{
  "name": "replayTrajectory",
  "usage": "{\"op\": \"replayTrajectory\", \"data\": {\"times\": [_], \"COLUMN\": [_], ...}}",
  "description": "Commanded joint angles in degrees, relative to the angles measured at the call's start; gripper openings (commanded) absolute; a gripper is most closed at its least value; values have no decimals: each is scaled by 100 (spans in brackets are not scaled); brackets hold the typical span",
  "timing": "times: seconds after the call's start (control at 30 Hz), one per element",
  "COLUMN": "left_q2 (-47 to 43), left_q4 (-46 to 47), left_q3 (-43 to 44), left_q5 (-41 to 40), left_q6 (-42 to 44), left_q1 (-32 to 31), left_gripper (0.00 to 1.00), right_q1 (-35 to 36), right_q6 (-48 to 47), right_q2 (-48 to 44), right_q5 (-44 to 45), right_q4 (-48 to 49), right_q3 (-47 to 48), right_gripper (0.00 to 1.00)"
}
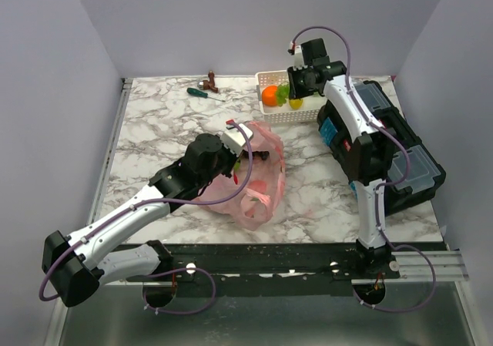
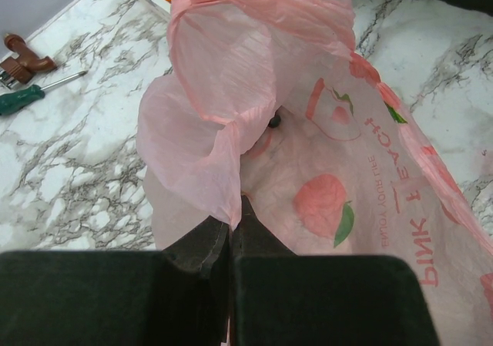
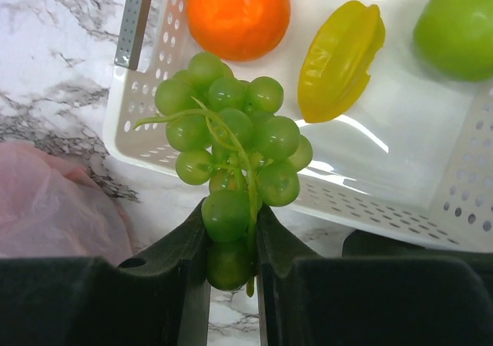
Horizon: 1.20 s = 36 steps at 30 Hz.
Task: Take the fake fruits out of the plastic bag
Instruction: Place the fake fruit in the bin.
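Observation:
The pink plastic bag (image 1: pixel 258 180) lies crumpled mid-table, its mouth held up. My left gripper (image 2: pixel 231 221) is shut on a fold of the bag's rim (image 2: pixel 223 184). A small dark thing (image 2: pixel 274 119) shows deep inside the bag; the other contents are hidden. My right gripper (image 3: pixel 231 242) is shut on a green grape bunch (image 3: pixel 231 130), which hangs over the near wall of the white basket (image 3: pixel 400 153). In the basket lie an orange (image 3: pixel 239 11), a yellow fruit (image 3: pixel 339 61) and a green apple (image 3: pixel 458 26). From above, the right gripper (image 1: pixel 296 84) is over the basket (image 1: pixel 266 76).
A green-handled screwdriver (image 1: pixel 204 93) and a small brown object (image 1: pixel 210 78) lie at the back of the marble table. A black toolbox (image 1: pixel 393 149) fills the right side, under the right arm. White walls enclose the table on three sides.

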Motion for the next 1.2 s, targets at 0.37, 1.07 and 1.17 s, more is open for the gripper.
{"op": "replayTrajectory", "data": {"times": [0.37,1.07,1.17], "left_q2": [224,181,147], "left_q4": [28,33,33], "left_q3": [174,177,174], "left_q5": [223,220,233], "left_q6": [-92,-100,-105], "left_q1": [-25,-27,-30], "left_gripper": [0,0,0], "right_q1": [10,28,26], "right_q6": [-1338,-1071,-786], "right_q2": [1049,402,154], "right_q5": [-47,1821,1897], "right_q4": [-215,721,850], "right_q3": [309,112,28], "right_gripper": [6,75,79]}}
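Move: The right hand holds the green grapes over the bin's near side; the bin's middle lies about 4 cm ahead, level sideways and some 11 cm below. Inside the bin, the orange is roughly 4 cm ahead and 7 cm left, the yellow star fruit 3 cm ahead and 1 cm right, the green apple 8 cm ahead and 7 cm right. From the left hand, still gripping the bag, the bin is about 26 cm ahead, 18 cm right and 17 cm below. The right hand lowers the grapes about 7 cm into the bin, releases them, then shifts forward-right, rising. ##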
